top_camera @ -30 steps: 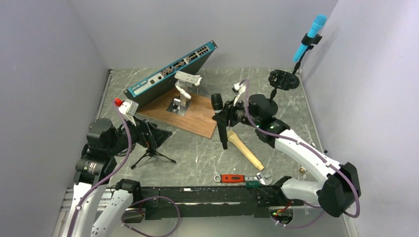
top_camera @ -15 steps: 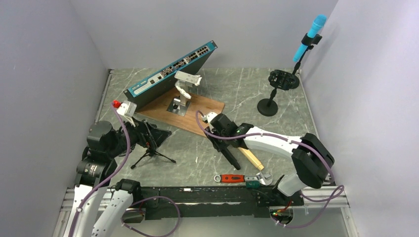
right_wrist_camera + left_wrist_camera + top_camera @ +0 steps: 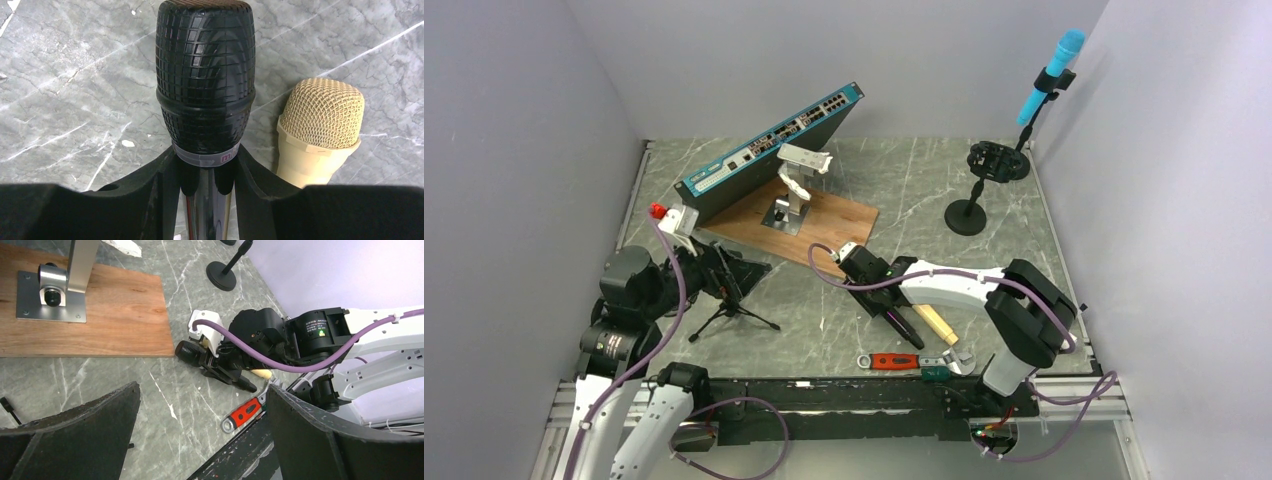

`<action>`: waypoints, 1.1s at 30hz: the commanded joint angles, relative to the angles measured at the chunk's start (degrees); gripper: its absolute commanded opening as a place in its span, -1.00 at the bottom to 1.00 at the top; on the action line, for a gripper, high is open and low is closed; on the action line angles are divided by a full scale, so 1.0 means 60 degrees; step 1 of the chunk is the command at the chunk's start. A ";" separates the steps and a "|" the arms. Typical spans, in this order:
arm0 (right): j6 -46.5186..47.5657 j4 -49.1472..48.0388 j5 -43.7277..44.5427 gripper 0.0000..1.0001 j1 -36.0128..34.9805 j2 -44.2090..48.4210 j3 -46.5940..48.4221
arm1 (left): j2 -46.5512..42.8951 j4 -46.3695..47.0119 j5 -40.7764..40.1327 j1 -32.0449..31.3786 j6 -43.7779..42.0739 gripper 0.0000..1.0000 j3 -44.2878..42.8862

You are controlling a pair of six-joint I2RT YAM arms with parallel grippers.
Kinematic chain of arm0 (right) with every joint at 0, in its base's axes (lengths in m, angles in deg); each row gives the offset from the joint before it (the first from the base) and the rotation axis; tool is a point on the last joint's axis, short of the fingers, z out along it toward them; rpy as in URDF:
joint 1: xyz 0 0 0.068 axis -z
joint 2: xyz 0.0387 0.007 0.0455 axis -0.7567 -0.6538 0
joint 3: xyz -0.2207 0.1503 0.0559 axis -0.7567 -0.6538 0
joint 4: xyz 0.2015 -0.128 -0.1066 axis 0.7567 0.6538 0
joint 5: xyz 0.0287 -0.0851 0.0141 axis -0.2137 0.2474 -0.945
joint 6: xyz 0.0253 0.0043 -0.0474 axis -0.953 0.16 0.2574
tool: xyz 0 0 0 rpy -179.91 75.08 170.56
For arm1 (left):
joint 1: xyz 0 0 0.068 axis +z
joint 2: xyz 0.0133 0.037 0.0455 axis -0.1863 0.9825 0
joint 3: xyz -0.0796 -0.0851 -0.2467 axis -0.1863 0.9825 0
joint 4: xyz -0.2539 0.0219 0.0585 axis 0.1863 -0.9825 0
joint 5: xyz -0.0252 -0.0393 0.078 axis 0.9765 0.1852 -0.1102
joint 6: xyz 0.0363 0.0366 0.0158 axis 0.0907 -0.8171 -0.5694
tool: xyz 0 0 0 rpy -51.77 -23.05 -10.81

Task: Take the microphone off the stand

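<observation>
My right gripper (image 3: pixel 864 272) is shut on the black microphone (image 3: pixel 205 75), gripping its shaft just below the mesh head. The microphone lies low on the table, its tail (image 3: pixel 906 331) pointing toward the near edge. A beige microphone (image 3: pixel 320 125) lies right beside it, also visible in the top view (image 3: pixel 936 322). My left gripper (image 3: pixel 722 272) is open and empty, hovering by the top of a small black tripod stand (image 3: pixel 727 312). In the left wrist view the left gripper (image 3: pixel 200 435) has its jaws wide apart, and the black microphone (image 3: pixel 187 351) shows beyond them.
A red-handled wrench (image 3: pixel 898 362) lies near the front edge. A wooden board (image 3: pixel 824 235) with a metal bracket and a tilted network switch (image 3: pixel 769 142) stand at the back left. A blue microphone (image 3: pixel 1054 68) on a tall stand (image 3: pixel 966 216) stands at the back right.
My right arm moved down with the black microphone, from holding it upright in mid-table to laying it low beside the beige microphone. The left arm barely moved.
</observation>
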 commanded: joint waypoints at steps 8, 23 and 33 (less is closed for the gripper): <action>-0.0431 0.0165 0.0177 -0.22 -0.0244 0.0210 -0.0097 | -0.0145 0.0084 -0.0030 -0.0016 0.0058 0.96 0.0037; -0.0529 -0.0205 -0.0081 0.28 -0.0283 0.2012 0.0465 | -0.0454 0.0087 0.0005 -0.0016 0.0162 0.96 0.0249; -0.0119 0.0110 0.3806 0.57 0.0273 0.3292 0.2625 | -0.0577 -0.0060 0.0039 -0.0023 -0.0013 0.97 0.0327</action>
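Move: The black microphone is already in the right fingers, gripped just below its ring and down by the table, its middle about 3 cm back and 3 cm to the right of the hand, at about the same height. Beside it the cream microphone's middle lies some 9 cm right and 2 cm back, and the red wrench about 12 cm back and 8 cm right. The wooden board's middle is roughly 15 cm ahead and 17 cm left. From the left gripper, the black microphone is about 23 cm right, 2 cm ahead and 28 cm below. Keep the right gripper low over the table, easing back barely 1 cm, and spread the fingers to let go of the black microphone. Then lift away at growing speed, about 18 cm up, veering some 5 cm forward and a little left near the end, opening further and swinging the fingertips up and outward by around 30 degrees. ##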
